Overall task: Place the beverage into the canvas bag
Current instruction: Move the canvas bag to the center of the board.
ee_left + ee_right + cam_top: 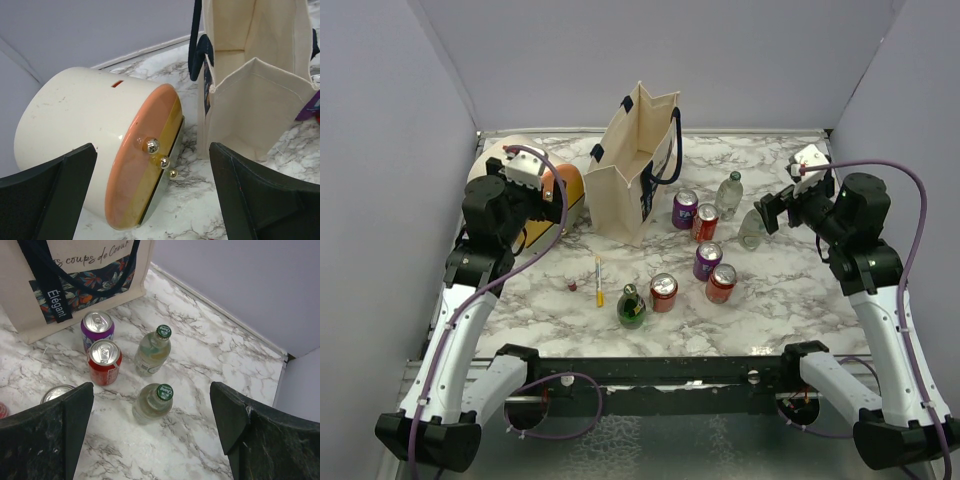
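The cream canvas bag point(635, 170) stands upright and open at the back middle of the marble table, its navy handles hanging over the sides. Right of it and in front stand several cans, two clear bottles with green caps and a dark green bottle point(631, 307). My right gripper point(770, 212) hovers open above the nearer clear bottle point(152, 402), with the other clear bottle point(152, 351), a red can point(105, 361) and a purple can point(97, 330) beyond. My left gripper point(552, 200) is open and empty, over a drum left of the bag point(260, 100).
A cream-and-orange drum-shaped thing point(75, 115) lies on its side at the back left, close under my left gripper. A yellow pen-like stick point(599, 281) and a small red bit point(572, 285) lie near the front. Grey walls enclose the table on three sides.
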Robot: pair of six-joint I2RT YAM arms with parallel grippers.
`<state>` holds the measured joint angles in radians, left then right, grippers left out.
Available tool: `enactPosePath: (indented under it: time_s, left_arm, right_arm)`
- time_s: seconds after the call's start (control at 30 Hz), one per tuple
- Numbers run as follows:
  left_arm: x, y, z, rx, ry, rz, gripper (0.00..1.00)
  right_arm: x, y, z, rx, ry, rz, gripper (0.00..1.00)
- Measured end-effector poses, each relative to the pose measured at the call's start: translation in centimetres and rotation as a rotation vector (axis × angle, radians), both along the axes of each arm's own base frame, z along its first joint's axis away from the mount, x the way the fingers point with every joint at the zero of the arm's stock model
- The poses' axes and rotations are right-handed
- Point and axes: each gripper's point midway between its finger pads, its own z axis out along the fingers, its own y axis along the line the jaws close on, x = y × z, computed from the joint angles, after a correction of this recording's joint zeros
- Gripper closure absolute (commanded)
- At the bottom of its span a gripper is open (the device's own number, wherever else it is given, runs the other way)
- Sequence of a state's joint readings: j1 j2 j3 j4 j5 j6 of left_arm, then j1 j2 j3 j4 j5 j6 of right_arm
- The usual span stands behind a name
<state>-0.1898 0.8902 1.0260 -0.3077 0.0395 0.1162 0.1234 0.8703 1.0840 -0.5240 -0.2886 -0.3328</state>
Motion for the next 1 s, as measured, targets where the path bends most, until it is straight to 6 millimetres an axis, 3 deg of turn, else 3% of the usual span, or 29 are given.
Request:
enactPosePath:
  time_s: [0.27, 0.6, 0.77, 1.0]
  left_arm:
    - [1.4, -2.2, 0.8, -0.013, 0.034, -0.106, 0.01]
    - [8.9, -5.6, 1.6, -0.074, 0.158, -0.175, 0.09]
    - [12.7, -7.7, -0.2, -0.117, 0.248, -0.199, 0.22]
    - [16.9, -9.9, -2.9, -0.147, 0.365, -0.213, 0.40]
  right_arm:
    - [1.4, 2.3, -0.9, -0.006, 0.046, 0.137, 0.01]
    - [-0.8, 6.6, -2.9, 0.032, 0.061, 0.442, 0.01]
    - [-1.4, 7.3, -4.5, 0.052, 0.085, 0.501, 0.01]
    - [-1.5, 7.4, -4.3, 0.055, 0.074, 0.504, 0.01]
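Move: The canvas bag's left rim lies about 18 cm ahead of the left hand, 14 to its right and 5 below; the domed box stands some 10 cm ahead and 5 left, 18 lower. From the right hand, the bag's right rim is roughly 12 cm ahead, 25 left and 5 below. The upper purple can, by the bag, is 11 ahead and 19 left, the nearer clear bottle 6 ahead and 4 left, both some 20 down. Forward and to the right, some 17 and 10 cm, the left hand sweeps past the domed box to the canvas bag's left rim, rising slightly before dipping, tipping down about 20 degrees, and narrowing its wide-open fingers to straddle the rim, not yet gripping. The right hand shifts 7 cm left towards the bag and 4 down, turning nearly 30 degrees counter-clockwise, fingers wide open. ##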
